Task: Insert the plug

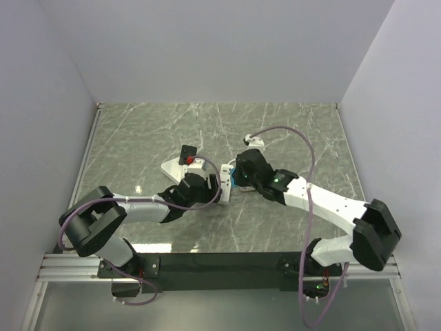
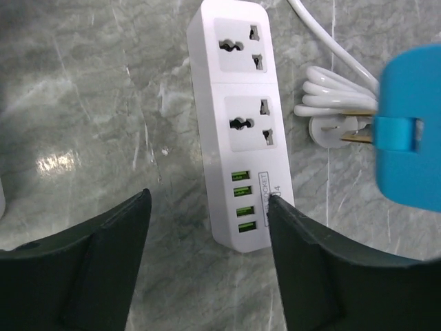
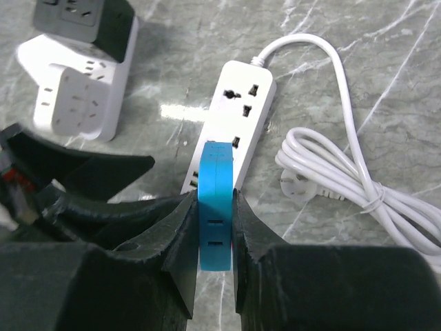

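Observation:
My right gripper (image 3: 215,196) is shut on a flat blue plug (image 3: 215,207), held on edge just above the white power strip (image 3: 238,117). In the left wrist view the blue plug (image 2: 410,131) hangs to the right of the strip (image 2: 234,124), its metal prongs pointing left toward the lower socket. My left gripper (image 2: 210,207) is open astride the strip's near end with the green USB ports; its right finger (image 2: 289,227) stands against the strip's corner. From above, both grippers meet at the strip (image 1: 225,183).
The strip's own white cord lies coiled with its plug (image 3: 296,183) to the right of the strip. A white cube socket (image 3: 79,103) and a black one (image 3: 83,21) stand to the left. Grey walls enclose the marble table (image 1: 138,138).

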Robot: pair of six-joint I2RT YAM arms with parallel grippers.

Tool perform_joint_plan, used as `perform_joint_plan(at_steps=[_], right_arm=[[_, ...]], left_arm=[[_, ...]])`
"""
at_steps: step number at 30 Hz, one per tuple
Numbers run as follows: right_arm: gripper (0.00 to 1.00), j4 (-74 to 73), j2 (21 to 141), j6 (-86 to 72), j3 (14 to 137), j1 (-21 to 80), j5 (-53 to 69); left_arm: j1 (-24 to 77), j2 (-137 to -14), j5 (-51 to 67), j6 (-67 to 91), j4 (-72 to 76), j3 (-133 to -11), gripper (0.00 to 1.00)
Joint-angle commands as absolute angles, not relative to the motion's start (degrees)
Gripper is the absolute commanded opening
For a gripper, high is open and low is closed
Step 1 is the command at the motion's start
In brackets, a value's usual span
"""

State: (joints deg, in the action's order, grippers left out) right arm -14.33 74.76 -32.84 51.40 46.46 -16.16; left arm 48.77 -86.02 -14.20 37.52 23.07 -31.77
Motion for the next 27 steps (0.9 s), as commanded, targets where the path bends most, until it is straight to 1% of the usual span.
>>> perform_joint_plan(at_steps=[1, 5, 9, 10, 15, 16, 19, 24, 25, 27], right_arm=[[0.0, -16.0, 78.6, -35.5, 56.7, 47.2, -19.3], [0.0, -17.3, 82.3, -36.6, 58.4, 47.5, -20.0], [0.0, -18.0, 84.0, -37.5, 59.4, 47.5, -20.6], [0.0, -18.3, 84.6, -37.6, 59.7, 47.5, -20.7], [0.0, -18.6, 86.2, -38.2, 60.1, 47.5, -20.3], [0.0, -18.5, 86.8, -38.3, 60.2, 47.6, -20.2], [0.0, -18.2, 87.5, -38.7, 60.5, 47.5, -20.2], [0.0, -19.3, 88.9, -38.8, 62.0, 47.5, -20.7], [0.0, -19.5, 89.1, -38.8, 62.3, 47.5, -21.1], [0.0, -19.6, 89.1, -38.8, 62.4, 47.5, -21.3]], left_arm=[[47.5, -86.3, -9.9, 36.2, 28.2, -31.8, 0.72], [46.5, -88.6, -6.2, 37.2, 31.3, -30.6, 0.7], [46.3, -88.8, -5.5, 36.9, 31.9, -30.8, 0.67], [46.2, -88.9, -5.3, 36.8, 31.8, -31.0, 0.65], [46.2, -90.9, -3.9, 37.3, 32.6, -31.3, 0.63], [46.2, -91.1, -3.9, 37.2, 32.6, -31.4, 0.59], [46.2, -92.0, -4.3, 37.2, 32.1, -31.6, 0.56], [46.1, -93.1, -3.3, 37.3, 32.3, -32.0, 0.51], [46.1, -93.2, -3.1, 37.3, 32.5, -31.9, 0.48], [46.1, -93.1, -2.7, 37.4, 32.6, -31.9, 0.47]])
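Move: The blue plug is held in the right hand; the power strip's middle socket, next to the USB ports, lies about 2 cm ahead, 3 cm left and 9 cm below that hand. The coiled cable is some 8 cm to its right and 2 cm back, 11 cm down. For the empty, open left hand, the strip's USB end is level ahead, roughly 3 cm right and 4 cm lower; the black cube stands 9 cm ahead and 10 cm left. The right hand keeps its pinch on the blue plug and sinks about 4.5 cm towards the strip's middle socket, edging forward and left by some 1.5 cm each, mostly early on, while the wrist tips the fingers about 10 degrees further down. Meanwhile the left hand slides about 2 cm to the right and 1 cm down over the strip's USB end, turning slightly clockwise and drawing its fingers from wide open to about half open around it, with no grip on the strip to be made out yet. ##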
